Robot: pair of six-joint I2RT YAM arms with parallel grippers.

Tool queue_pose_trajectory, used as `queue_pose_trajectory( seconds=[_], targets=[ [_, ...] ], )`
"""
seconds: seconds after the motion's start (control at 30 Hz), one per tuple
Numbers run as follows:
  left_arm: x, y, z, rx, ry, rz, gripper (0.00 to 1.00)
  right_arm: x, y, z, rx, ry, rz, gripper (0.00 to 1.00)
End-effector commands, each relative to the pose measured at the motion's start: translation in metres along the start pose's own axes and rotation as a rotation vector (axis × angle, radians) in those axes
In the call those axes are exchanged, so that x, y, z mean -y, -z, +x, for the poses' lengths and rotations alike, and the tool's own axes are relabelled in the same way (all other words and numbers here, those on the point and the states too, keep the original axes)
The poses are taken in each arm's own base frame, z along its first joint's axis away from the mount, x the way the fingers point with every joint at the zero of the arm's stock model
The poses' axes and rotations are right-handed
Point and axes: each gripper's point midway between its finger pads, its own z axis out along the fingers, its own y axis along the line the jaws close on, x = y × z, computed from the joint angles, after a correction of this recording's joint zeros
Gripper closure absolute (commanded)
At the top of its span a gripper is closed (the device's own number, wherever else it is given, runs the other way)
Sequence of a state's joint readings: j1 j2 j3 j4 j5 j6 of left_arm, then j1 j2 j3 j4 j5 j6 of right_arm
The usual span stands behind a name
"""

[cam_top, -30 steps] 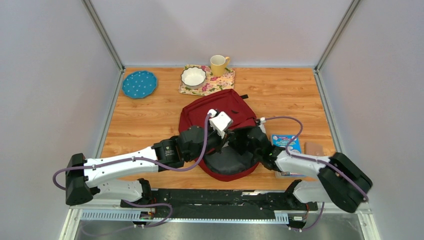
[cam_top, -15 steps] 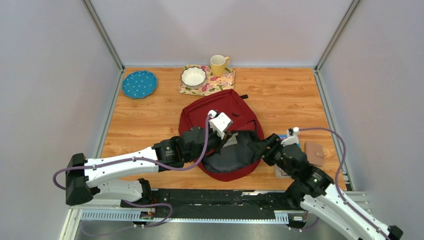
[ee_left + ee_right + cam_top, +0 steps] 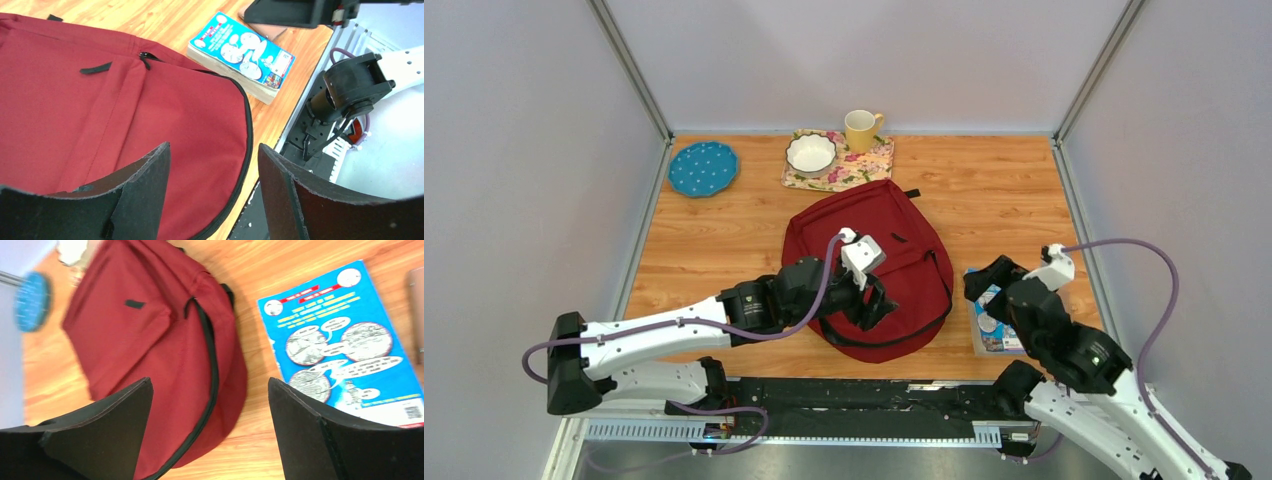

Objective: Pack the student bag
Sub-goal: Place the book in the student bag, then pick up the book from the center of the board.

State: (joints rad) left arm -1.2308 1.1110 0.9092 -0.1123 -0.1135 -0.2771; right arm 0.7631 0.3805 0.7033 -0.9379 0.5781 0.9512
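Note:
The student bag (image 3: 879,240) is a large dark red backpack lying flat in the middle of the table, its black zipper running round the near edge (image 3: 247,150). My left gripper (image 3: 876,300) hovers over the bag's near edge, open, with only red fabric below (image 3: 212,147). My right gripper (image 3: 984,282) is open too, above the bare wood between the bag (image 3: 150,330) and a blue picture book (image 3: 345,355); nothing sits in its jaws (image 3: 210,382). The book (image 3: 996,325) lies right of the bag (image 3: 75,115).
A brown wallet (image 3: 267,32) lies just beyond the book (image 3: 240,52). At the back stand a blue plate (image 3: 703,168), a white bowl (image 3: 811,153) and a yellow mug (image 3: 860,130) on a floral mat (image 3: 869,165). The table's near edge and rail (image 3: 864,395) are close.
The left gripper opened and let go of the bag's flap, which now lies shut over the dark interior. The right arm pulled out to the right, over the book, opening wider.

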Motion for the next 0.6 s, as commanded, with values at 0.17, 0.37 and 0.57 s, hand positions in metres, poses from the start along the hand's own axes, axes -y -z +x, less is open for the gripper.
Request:
queue_pose_trajectory(
  seconds=[0.17, 0.37, 0.57],
  targets=[
    [-0.012, 0.023, -0.007, 0.064, 0.076, -0.068, 0.27, -0.014, -0.060, 0.033, -0.251, 0.148, 0.044, 0.10],
    [-0.016, 0.033, -0.006, 0.085, 0.098, -0.081, 0.26, -0.020, -0.097, 0.077, -0.490, -0.095, -0.122, 0.10],
    [-0.021, 0.031, -0.012, 0.113, 0.085, -0.104, 0.26, -0.044, -0.093, 0.110, -0.633, -0.203, -0.280, 0.10]
  ],
)
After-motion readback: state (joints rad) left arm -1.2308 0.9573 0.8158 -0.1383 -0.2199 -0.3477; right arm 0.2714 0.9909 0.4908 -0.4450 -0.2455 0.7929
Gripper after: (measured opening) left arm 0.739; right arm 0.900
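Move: The student bag's zipped side edge lies about 7 cm to the right hand's left, 3 cm farther out and some 13 cm below its open fingers. The blue book lies beneath that hand, roughly 4 cm to its right and 1 cm back, 17 cm down; the brown wallet is some 8 cm farther right, level with the book. From the left hand, the same bag edge lies about 6 cm ahead, 9 cm right and 18 cm below. The bag's zipped edge is what the right hand drops to: down about 13 cm and left about 6, with some forward reach that eases back slightly at the end. Its wide-open fingers tip some 30 degrees downward and end astride the edge, seeming to touch the cloth. The left hand, open and empty, draws leftward about 4 cm over the bag, away from that edge. ##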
